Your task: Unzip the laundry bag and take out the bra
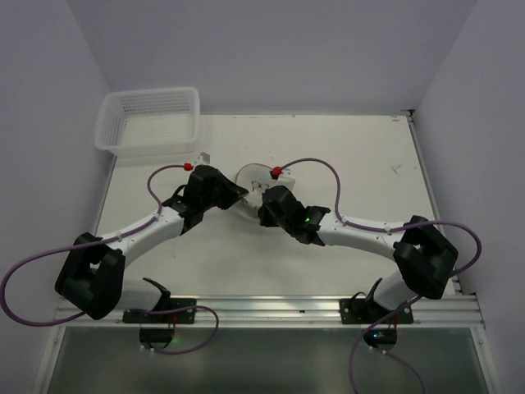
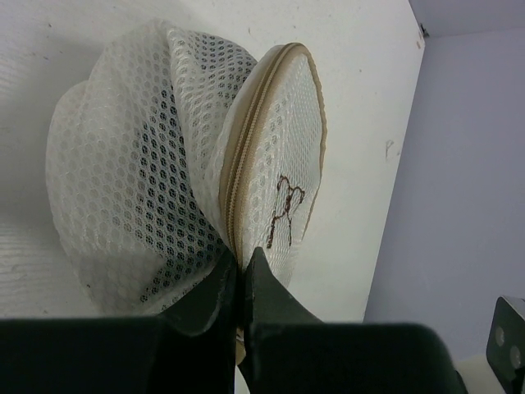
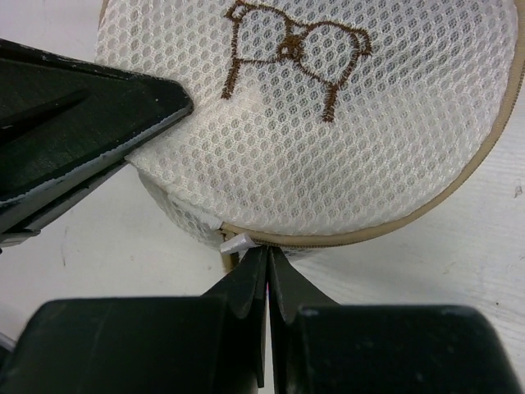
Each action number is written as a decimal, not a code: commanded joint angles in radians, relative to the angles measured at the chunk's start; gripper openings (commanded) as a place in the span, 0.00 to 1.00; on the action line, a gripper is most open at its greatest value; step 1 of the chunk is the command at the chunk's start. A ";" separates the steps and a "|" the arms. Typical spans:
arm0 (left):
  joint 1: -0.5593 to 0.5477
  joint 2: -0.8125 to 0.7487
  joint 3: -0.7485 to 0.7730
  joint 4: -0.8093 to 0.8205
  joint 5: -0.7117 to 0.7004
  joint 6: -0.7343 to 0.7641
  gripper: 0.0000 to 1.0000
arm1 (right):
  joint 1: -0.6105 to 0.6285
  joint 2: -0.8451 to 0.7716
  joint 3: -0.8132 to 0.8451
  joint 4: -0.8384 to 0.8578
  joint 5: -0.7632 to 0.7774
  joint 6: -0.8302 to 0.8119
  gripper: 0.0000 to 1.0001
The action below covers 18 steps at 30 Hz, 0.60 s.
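Note:
The laundry bag (image 1: 251, 179) is a round white mesh pouch with a beige zipper rim, mid-table between both grippers. In the left wrist view it stands on edge (image 2: 131, 164). My left gripper (image 2: 242, 261) is shut on its beige rim (image 2: 246, 139) beside the brown bra pictogram. In the right wrist view the bag's face (image 3: 328, 123) fills the top. My right gripper (image 3: 268, 253) is shut at the closed zipper, on the white zipper pull (image 3: 236, 242) that sticks out left of the tips. The bra is hidden; only something dark shows through the mesh.
A white rectangular plastic mesh basket (image 1: 149, 121) stands at the table's far left corner. A small white part of the left arm shows near it. Walls close in on the left, back and right. The left gripper's dark fingers (image 3: 90, 123) press against the bag in the right wrist view.

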 commanded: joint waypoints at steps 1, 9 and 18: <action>-0.005 -0.024 0.029 0.008 -0.012 0.028 0.00 | -0.004 -0.070 -0.013 0.026 0.023 0.011 0.01; -0.006 -0.020 0.045 0.010 -0.017 0.023 0.00 | 0.002 -0.113 -0.029 0.066 -0.028 0.026 0.39; -0.006 -0.016 0.056 0.010 -0.018 0.020 0.00 | 0.010 -0.085 -0.009 0.064 -0.059 0.032 0.37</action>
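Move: The small zipper pull sits right beside the right gripper's shut tips, about 1 cm ahead and 1 cm to the left, at about tip height. From the right gripper, the bra emblem lies some 8 cm ahead and 2 cm left, roughly level with the tips, and the left gripper's tips about 6 cm ahead, 4 cm left and 2 cm higher. From the left gripper, the pull is around 5 cm back, 3 cm right and 3 cm lower. Lift the empty right gripper about 3 cm beside the zipper pull, opening its shut fingers to over a third on the way. Then ease it back about 1 cm and slightly left, with its left side rolled up some 5 degrees, so the tips straddle the line to the pull. Keep the left gripper still, its closed fingers pinching the bag's zipper edge. ##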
